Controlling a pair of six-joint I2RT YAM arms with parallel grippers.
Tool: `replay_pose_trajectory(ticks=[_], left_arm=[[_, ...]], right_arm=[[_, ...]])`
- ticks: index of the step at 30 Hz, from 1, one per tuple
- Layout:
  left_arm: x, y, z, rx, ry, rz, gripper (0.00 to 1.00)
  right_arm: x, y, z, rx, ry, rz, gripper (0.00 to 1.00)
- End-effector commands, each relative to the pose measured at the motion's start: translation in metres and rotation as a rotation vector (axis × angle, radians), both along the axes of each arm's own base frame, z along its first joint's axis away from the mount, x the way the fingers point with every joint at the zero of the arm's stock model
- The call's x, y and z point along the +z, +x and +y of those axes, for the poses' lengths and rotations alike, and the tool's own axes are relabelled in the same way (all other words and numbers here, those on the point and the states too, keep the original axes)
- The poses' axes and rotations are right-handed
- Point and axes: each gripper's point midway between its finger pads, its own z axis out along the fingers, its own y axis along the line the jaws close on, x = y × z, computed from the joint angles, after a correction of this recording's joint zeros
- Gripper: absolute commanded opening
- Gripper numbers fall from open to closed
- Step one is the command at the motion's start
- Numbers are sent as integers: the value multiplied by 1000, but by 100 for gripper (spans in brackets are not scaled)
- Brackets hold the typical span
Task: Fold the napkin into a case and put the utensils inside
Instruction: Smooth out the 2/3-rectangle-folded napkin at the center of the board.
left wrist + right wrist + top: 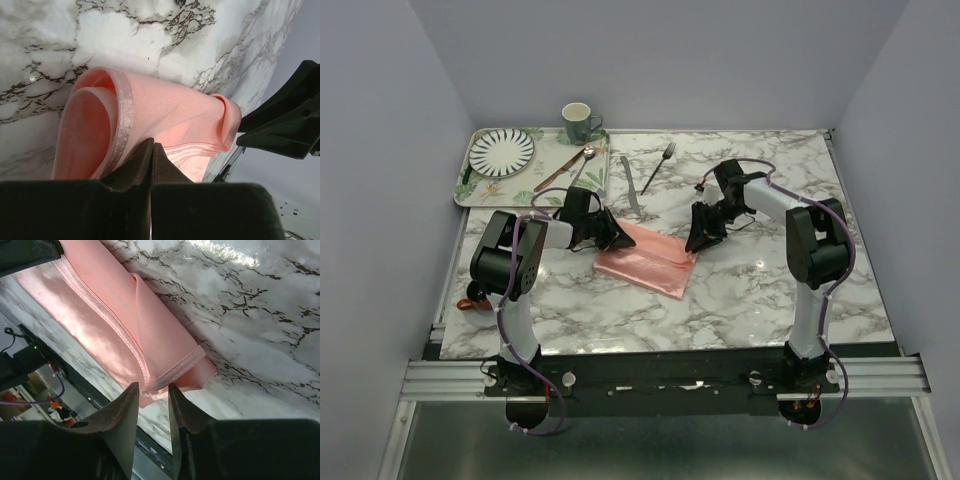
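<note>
The salmon-pink napkin [645, 258] lies folded into a long band on the marble table [770, 290]. My left gripper [612, 236] is at its left end, shut on the napkin's edge [165, 120], and the cloth curls up in a loop beside the fingertips [151, 146]. Over the band's right corner [170, 375] my right gripper [697, 240] stands open. Its two fingers sit either side of the hem [152, 386]. Behind the napkin, the silver fork [660, 166] and knife [630, 186] lie on the table.
A patterned tray [480, 190] at the back left carries a striped plate [501, 151], a spoon [586, 158] and a brown-handled utensil [555, 174]. A green mug [578, 122] stands on the tray. Walls close in the table on three sides.
</note>
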Motion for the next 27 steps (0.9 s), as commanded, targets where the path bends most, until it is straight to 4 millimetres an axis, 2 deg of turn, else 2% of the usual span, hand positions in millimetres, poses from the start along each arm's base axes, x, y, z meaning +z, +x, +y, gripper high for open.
replay_pose_trajectory(ticks=[1, 4, 7, 13, 14, 22, 27], left_arm=[[-39, -25, 17, 18, 112, 105, 9], [-39, -25, 17, 16, 114, 100, 9], [-39, -24, 18, 19, 115, 100, 9], [-42, -25, 18, 20, 120, 107, 9], [-40, -25, 17, 23, 117, 107, 9], [-41, -26, 19, 34, 122, 108, 9], [-35, -25, 18, 35, 104, 91, 10]], right_arm=[[-1, 6, 4, -19, 18, 12, 39], [-1, 9, 5, -21, 19, 10, 40], [-1, 8, 5, -18, 27, 11, 34], [-1, -4, 6, -8, 51, 38, 9], [-3, -6, 5, -9, 49, 45, 1], [-17, -20, -1, -13, 20, 87, 1], [-35, -11, -8, -21, -54, 77, 1]])
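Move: The right end of the napkin's folded layer, with its hemmed edge, lies about 2 cm back of the right hand, level with it sideways and some 2 cm below. The napkin's middle is roughly 10 cm left and 1 cm back of that hand; the knife lies about 15 cm ahead and 13 cm left, the fork 19 cm ahead and 8 cm left. From the left hand, that right end lies some 14 cm right and 3 cm back. Backward and down, about 2 cm each way, the right hand brings its fingertips onto the hem at the napkin's right end, after first staying nearly in place while its part-open fingers shut fully. The left hand stays put, its closed tips still on the left part of the napkin. ##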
